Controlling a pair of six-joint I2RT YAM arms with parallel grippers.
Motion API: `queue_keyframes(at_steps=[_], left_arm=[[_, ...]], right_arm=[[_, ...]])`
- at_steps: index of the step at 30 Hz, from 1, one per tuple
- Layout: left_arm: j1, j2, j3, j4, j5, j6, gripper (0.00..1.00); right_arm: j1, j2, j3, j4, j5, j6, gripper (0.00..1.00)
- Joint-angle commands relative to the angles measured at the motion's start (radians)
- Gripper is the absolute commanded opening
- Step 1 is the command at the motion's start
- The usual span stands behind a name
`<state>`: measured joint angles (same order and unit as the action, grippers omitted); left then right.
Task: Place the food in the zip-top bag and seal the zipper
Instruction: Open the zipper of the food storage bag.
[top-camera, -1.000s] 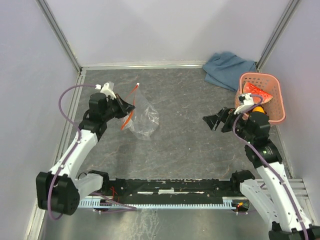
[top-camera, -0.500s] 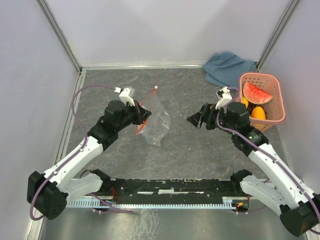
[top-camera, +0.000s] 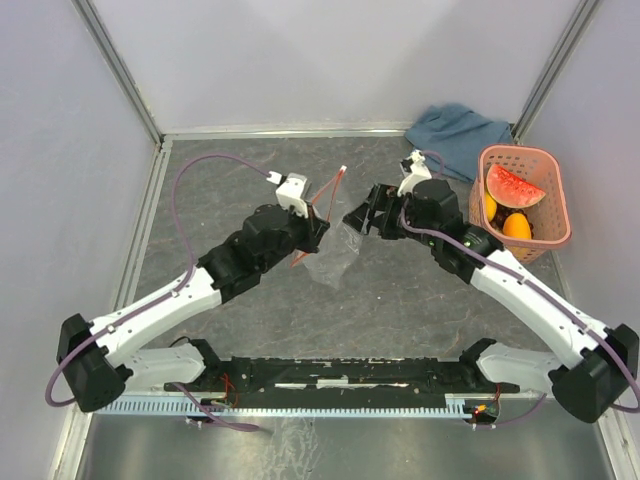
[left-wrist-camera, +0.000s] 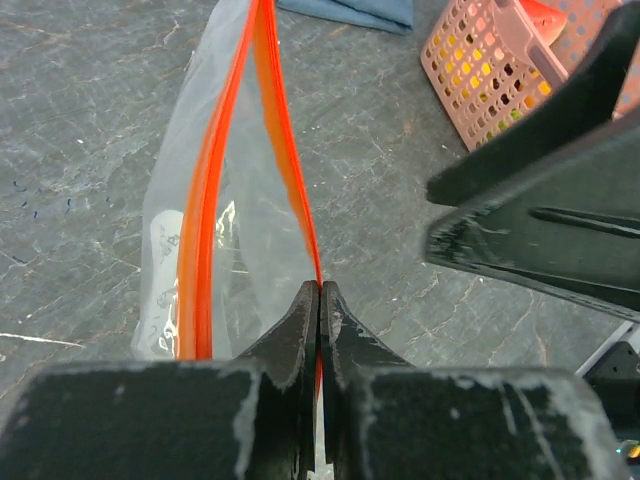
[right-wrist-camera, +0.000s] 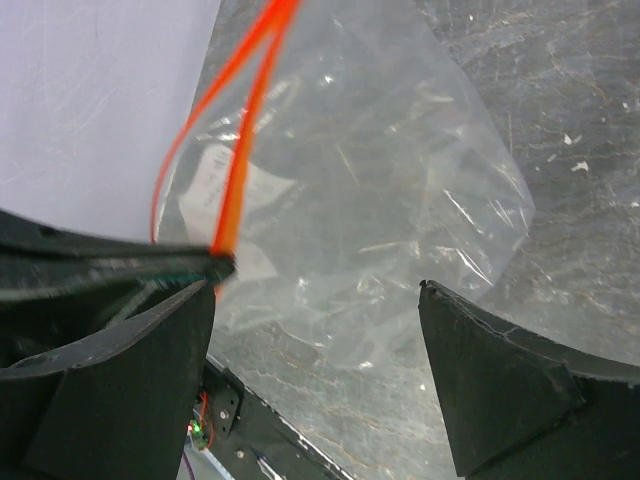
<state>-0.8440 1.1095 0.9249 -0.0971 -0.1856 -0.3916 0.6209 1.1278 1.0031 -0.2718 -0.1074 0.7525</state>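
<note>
The clear zip-top bag (top-camera: 335, 258) hangs over the middle of the table, and my left gripper (top-camera: 316, 232) is shut on one side of its red-orange zipper (top-camera: 330, 190). In the left wrist view the jaws (left-wrist-camera: 320, 292) meet tight on the zipper strip (left-wrist-camera: 285, 150), and the bag's mouth (left-wrist-camera: 235, 150) gapes slightly. My right gripper (top-camera: 361, 216) stands open just right of the bag's mouth, with the bag (right-wrist-camera: 370, 170) showing between its spread fingers (right-wrist-camera: 315, 292). The food lies in the pink basket (top-camera: 556, 195): a watermelon wedge (top-camera: 513, 186), an orange fruit (top-camera: 517, 225) and a yellow fruit (top-camera: 489, 205).
A blue-grey cloth (top-camera: 455, 135) is bunched at the back right, beside the basket. Metal rails run along the table's left and back edges, with white walls behind. The black base bar (top-camera: 330, 375) crosses the near edge.
My left arm has carried the bag right, towards the table's middle. My right arm has swung left from the basket to the bag's mouth, still open.
</note>
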Motion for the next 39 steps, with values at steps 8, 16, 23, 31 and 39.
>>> queue_keyframes(at_steps=[8, 16, 23, 31, 39], left_arm=[[-0.201, 0.129, 0.105, -0.008, -0.323, 0.156, 0.03], [-0.286, 0.22, 0.151, -0.008, -0.416, 0.193, 0.03], [-0.34, 0.266, 0.189, -0.011, -0.474, 0.216, 0.03], [-0.346, 0.217, 0.222, -0.074, -0.463, 0.167, 0.41], [-0.345, 0.149, 0.238, -0.182, -0.477, 0.047, 0.66]], right_arm=[[0.042, 0.127, 0.048, 0.121, 0.109, 0.058, 0.89], [0.041, 0.147, -0.04, 0.152, 0.133, 0.062, 0.73], [0.041, 0.137, -0.076, 0.168, 0.185, 0.014, 0.42], [0.041, 0.109, -0.092, 0.207, 0.179, -0.055, 0.02], [0.042, 0.068, -0.154, 0.255, 0.193, -0.089, 0.02]])
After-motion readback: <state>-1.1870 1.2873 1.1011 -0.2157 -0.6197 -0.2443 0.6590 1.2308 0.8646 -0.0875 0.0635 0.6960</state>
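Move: The left fingers already pinch one orange strip of the bag's zipper. The free stretch the right gripper will take lies about 5 cm left of the right hand, 3 cm ahead and 2 cm lower. From the left hand that stretch is some 7 cm ahead and 2 cm right. From the right hand, the white slider is about 8 cm ahead and 3 cm left; the other orange strip is some 9 cm left and 2 cm ahead. Carry the strip right, down and slightly back with the left gripper, about 6 cm across, rolling its left side up some 20 degrees. Ease the open right gripper forward-left, then sink it about 7 cm and close it on the same strip below the slider. As it shuts, open the left fingers well, let go and rise about 4 cm, drifting back left. ##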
